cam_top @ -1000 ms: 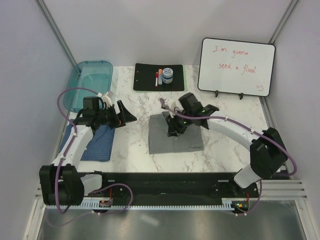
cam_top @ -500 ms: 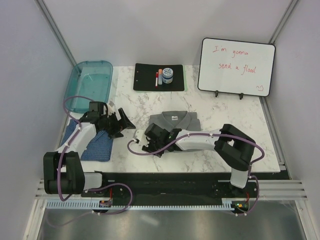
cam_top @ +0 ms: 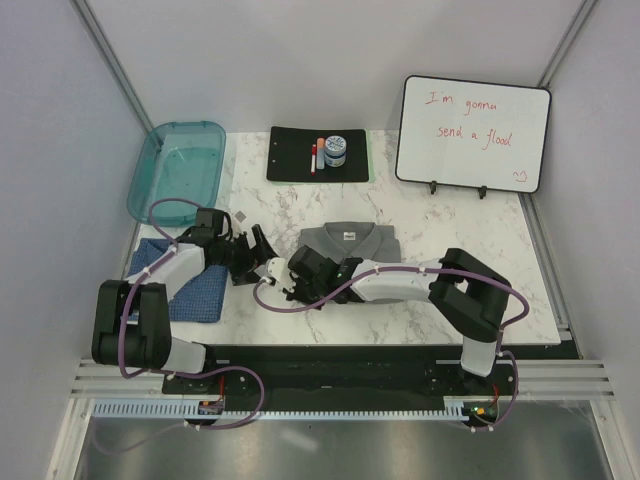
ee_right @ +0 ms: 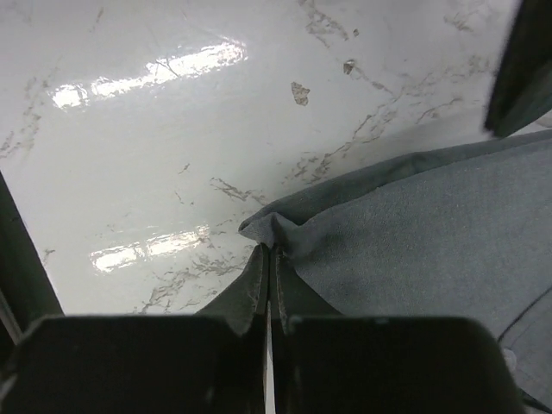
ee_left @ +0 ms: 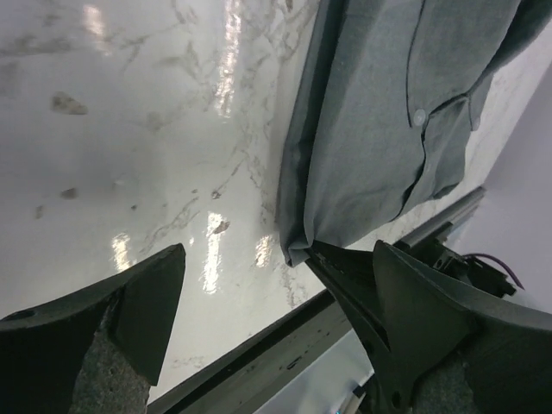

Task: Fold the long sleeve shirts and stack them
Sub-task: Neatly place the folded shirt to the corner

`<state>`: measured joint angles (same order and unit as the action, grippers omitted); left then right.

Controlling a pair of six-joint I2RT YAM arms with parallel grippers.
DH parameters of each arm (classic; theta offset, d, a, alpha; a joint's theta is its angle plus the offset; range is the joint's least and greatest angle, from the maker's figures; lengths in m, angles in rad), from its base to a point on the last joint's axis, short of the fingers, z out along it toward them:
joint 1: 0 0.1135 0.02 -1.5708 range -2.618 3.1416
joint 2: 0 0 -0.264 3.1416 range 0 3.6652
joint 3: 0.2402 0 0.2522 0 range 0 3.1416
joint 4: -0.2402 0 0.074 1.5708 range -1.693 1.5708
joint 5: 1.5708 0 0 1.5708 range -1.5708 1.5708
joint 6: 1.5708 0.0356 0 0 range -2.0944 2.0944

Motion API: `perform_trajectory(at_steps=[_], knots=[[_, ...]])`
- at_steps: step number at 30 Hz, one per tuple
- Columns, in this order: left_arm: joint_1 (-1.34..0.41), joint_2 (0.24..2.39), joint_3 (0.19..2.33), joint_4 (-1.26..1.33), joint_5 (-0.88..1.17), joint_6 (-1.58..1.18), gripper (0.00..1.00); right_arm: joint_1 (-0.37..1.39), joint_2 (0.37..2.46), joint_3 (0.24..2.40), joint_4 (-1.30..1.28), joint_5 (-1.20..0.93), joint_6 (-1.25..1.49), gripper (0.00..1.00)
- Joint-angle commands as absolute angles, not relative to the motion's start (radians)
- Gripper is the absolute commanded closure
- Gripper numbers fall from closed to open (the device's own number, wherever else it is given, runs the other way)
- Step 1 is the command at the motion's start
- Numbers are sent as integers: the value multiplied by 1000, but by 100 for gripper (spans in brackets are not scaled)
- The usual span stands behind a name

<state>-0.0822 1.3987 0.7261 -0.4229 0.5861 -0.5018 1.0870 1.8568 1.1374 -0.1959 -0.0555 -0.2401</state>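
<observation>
The grey shirt lies folded, collar up, in the middle of the marble table. My right gripper is at its near-left corner. In the right wrist view it is shut on that corner, pinching a small peak of grey cloth. My left gripper is just left of the same corner, low over the table. In its wrist view the left gripper stands open, with the grey shirt's corner between its fingertips. The blue checked shirt lies folded at the left under the left arm.
A teal tray stands at the back left. A black mat with a marker and a small jar lies at the back middle. A whiteboard stands at the back right. The table's black front rail runs close below the grippers.
The right arm swung from over the grey shirt down to its near-left corner and shut on it. The left gripper moved right, toward that corner, staying open.
</observation>
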Motion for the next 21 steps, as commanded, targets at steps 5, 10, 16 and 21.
perform_trajectory(at_steps=[5,10,16,21], knots=[[-164,1512,631,-23,802,-736,4,1008,1746,1177,-245,-149,-225,100],[-196,1571,589,121,767,-871,3,997,1733,1178,-282,-179,-252,100],[-242,1664,554,258,762,-986,2,996,1720,1210,-327,-192,-249,100],[-262,1700,566,252,733,-1008,2,996,1715,1247,-350,-183,-245,100]])
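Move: From the left hand, the stretch of the grey shirt's left edge it is going for lies about 8 cm to the right, level fore and aft, some 5 cm lower. The shirt's near-left corner, already pinched in the right hand, is about 8 cm back, 7 cm right and 4 cm below; the folded blue shirt's middle is roughly 17 cm left and 5 cm back. From the right hand, that edge stretch lies about 8 cm ahead and 1 cm below, just to the right. Bring the left gripper, kept wide open, about 8 cm to the right and a little down to the grey shirt's left edge, tipping its fingers some 20 degrees flatter so the jaws straddle the edge just beyond the raised corner. Meanwhile keep the near-left corner pinched in the right hand and raise it about 3.5 cm, easing some 2 cm to the right. ##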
